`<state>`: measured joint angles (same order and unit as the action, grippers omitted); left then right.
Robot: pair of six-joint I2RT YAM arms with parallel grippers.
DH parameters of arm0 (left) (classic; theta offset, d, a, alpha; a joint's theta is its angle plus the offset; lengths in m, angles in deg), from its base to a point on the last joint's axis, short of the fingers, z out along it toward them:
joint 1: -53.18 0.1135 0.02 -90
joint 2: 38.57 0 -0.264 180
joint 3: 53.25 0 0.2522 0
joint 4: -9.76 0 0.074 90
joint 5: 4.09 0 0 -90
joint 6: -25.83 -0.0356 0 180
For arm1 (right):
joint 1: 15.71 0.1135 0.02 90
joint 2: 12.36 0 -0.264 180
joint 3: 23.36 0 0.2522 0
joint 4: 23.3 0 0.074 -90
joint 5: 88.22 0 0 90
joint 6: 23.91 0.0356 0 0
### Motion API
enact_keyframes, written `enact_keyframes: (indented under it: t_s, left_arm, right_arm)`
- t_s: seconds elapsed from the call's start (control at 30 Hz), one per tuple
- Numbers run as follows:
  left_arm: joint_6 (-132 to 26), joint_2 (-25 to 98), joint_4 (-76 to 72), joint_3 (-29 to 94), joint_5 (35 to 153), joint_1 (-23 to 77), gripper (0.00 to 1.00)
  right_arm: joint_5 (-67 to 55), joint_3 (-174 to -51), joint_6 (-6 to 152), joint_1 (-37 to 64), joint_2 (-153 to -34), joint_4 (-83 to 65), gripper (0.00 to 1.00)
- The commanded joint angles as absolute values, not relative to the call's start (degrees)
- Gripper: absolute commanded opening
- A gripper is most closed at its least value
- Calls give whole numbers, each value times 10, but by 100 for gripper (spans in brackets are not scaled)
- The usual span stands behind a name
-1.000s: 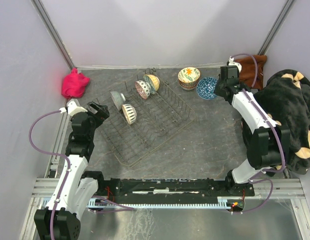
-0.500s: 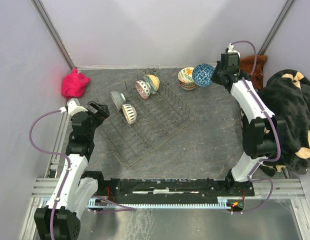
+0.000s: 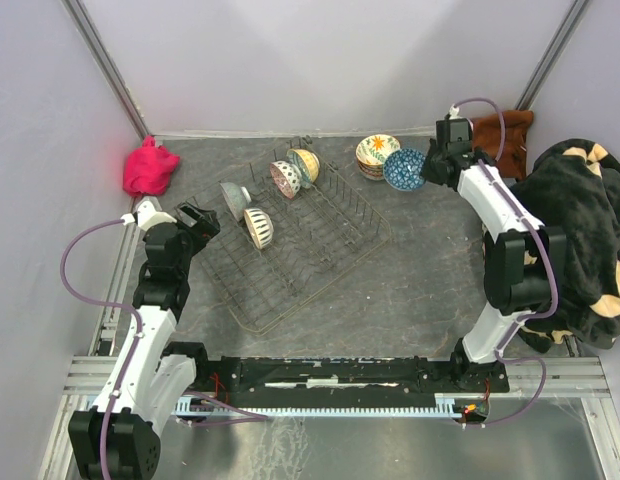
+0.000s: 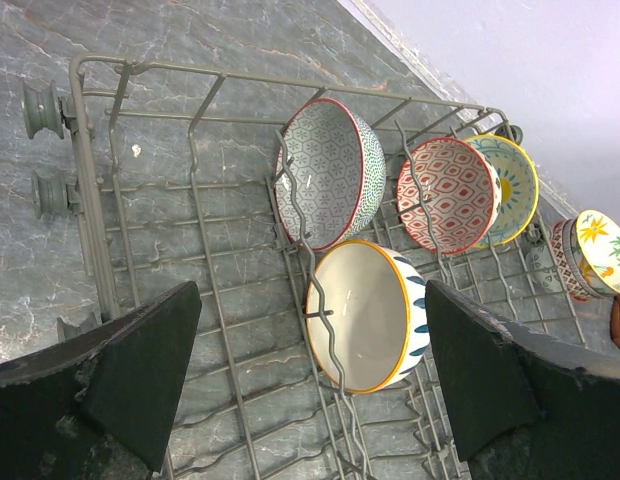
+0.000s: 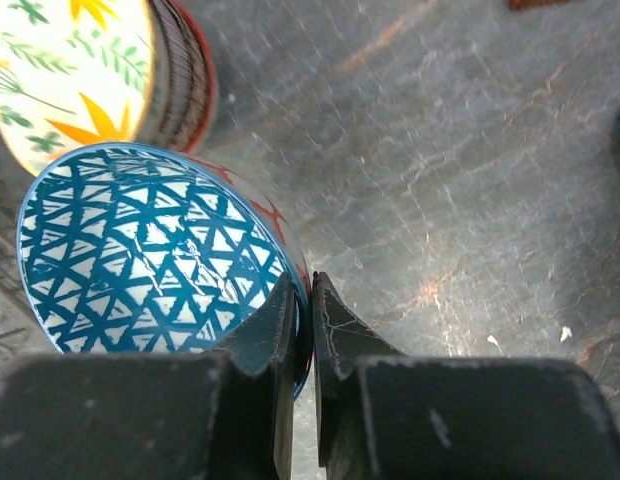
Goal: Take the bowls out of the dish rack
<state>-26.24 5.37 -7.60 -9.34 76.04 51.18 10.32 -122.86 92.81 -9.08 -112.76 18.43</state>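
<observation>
The dish rack [image 3: 320,240] lies slantwise at mid-table and holds several bowls on edge: a grey one [image 3: 234,199], a white one with blue leaves [image 3: 258,227], a red-patterned one [image 3: 284,179] and a yellow-rimmed one [image 3: 304,164]. My left gripper [image 3: 195,220] hangs open at the rack's left end; in its wrist view the white bowl [image 4: 365,315] stands between and beyond the wide-apart fingers [image 4: 140,370]. My right gripper [image 5: 303,285] is shut on the rim of a blue triangle-patterned bowl [image 5: 140,250], held beside a stack of bowls [image 3: 376,155] at the back.
A pink cloth [image 3: 150,167] lies at the back left corner. A dark blanket with cream patches [image 3: 580,240] fills the right side, and a brown cloth [image 3: 505,130] sits behind it. Pale walls close in on three sides.
The right gripper, with the blue bowl in it, rose and swung left toward the stack, then came down beside it. The left arm has stayed where it was.
</observation>
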Motion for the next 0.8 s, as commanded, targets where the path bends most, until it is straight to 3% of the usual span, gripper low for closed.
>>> enact_keyframes:
  t_s: [0.0,0.77]
  left_arm:
    - [-243,51,-45,-92,770,511,99]
    - [-243,51,-45,-95,770,511,99]
  right_arm:
    - [101,-1196,935,-92,-1135,145,1]
    - [64,-1151,957,-113,-1201,88,1]
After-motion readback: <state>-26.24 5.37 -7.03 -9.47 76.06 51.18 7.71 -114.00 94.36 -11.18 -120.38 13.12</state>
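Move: The right hand holds the blue bowl by its rim. The clear table spot below it, on the near side of the bowl stack, lies about 2 cm back, 5 cm left and 16 cm down from the hand. The stack stands some 6 cm ahead and 12 cm left; the rack's right corner is about 12 cm back and 8 cm left. From the left hand the spot is roughly 15 cm ahead and 50 cm right. Still pinching the blue bowl's rim between shut fingers, the right hand lowers the bowl beside the stack towards the bare table, down about 11 cm, fast at first and then slower. In the first half the hand also draws back some 2.5 cm and tips its fingers about 10 degrees more steeply down, then eases forward a centimetre. ##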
